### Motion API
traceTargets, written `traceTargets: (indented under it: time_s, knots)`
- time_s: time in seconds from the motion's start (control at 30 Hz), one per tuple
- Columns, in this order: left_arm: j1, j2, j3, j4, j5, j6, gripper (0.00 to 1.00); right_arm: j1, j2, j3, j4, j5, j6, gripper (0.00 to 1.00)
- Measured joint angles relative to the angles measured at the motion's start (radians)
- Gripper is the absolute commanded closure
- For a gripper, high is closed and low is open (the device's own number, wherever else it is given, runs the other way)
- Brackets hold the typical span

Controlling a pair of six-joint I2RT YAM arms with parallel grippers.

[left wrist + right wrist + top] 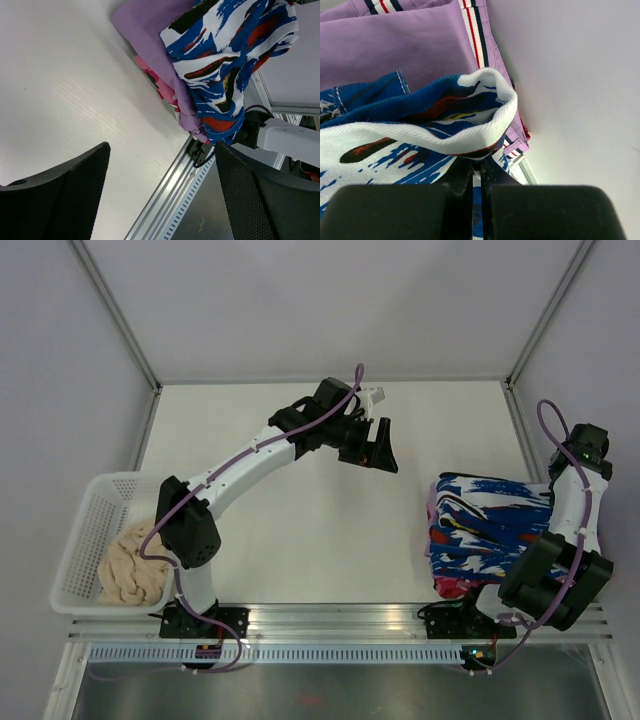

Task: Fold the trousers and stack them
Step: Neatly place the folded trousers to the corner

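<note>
The trousers (485, 520), in a blue, white and black print, lie folded on top of a pile at the right side of the table. My right gripper (476, 162) is shut on the trousers (395, 135) at their right edge, with a rolled fold of cloth bulging just above the fingertips. In the top view the right wrist hides those jaws. My left gripper (375, 455) hangs open above the middle of the table, well left of the pile. In the left wrist view, nothing sits between the open jaws of the left gripper (161, 150), and the trousers (230, 55) show beyond.
Under the trousers lie folded lilac garments (395, 45) and a pink-red one (160, 87). A white basket (95, 500) at the left edge holds a cream fluffy bundle (130, 565). The right wall stands close beside the pile. An aluminium rail (330, 618) runs along the near edge.
</note>
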Motion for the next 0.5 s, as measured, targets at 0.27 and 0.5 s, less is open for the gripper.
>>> traceTargets:
  time_s: [0.27, 0.5]
  knots:
    - [0.002, 0.003, 0.059, -0.042, -0.008, 0.027, 0.08, 0.037, -0.058, 0.006, -0.005, -0.008, 0.085, 0.13]
    - [0.003, 0.007, 0.109, -0.051, -0.001, 0.080, 0.11, 0.230, -0.135, 0.198, -0.031, -0.114, 0.204, 0.16]
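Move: The right hand is shut on the far right edge of the folded patterned trousers; their middle lies some 15 cm to its left, about 12 cm back and 6 cm below. The purple trousers under them centre roughly 12 cm left, 12 cm back and 9 cm down. From the open left hand, the patterned trousers' middle is about 33 cm right, 16 cm back and 14 cm below. Right fingers open off the trousers' edge, then lift about 10 cm, forward and left; left hand rises 3 cm. ##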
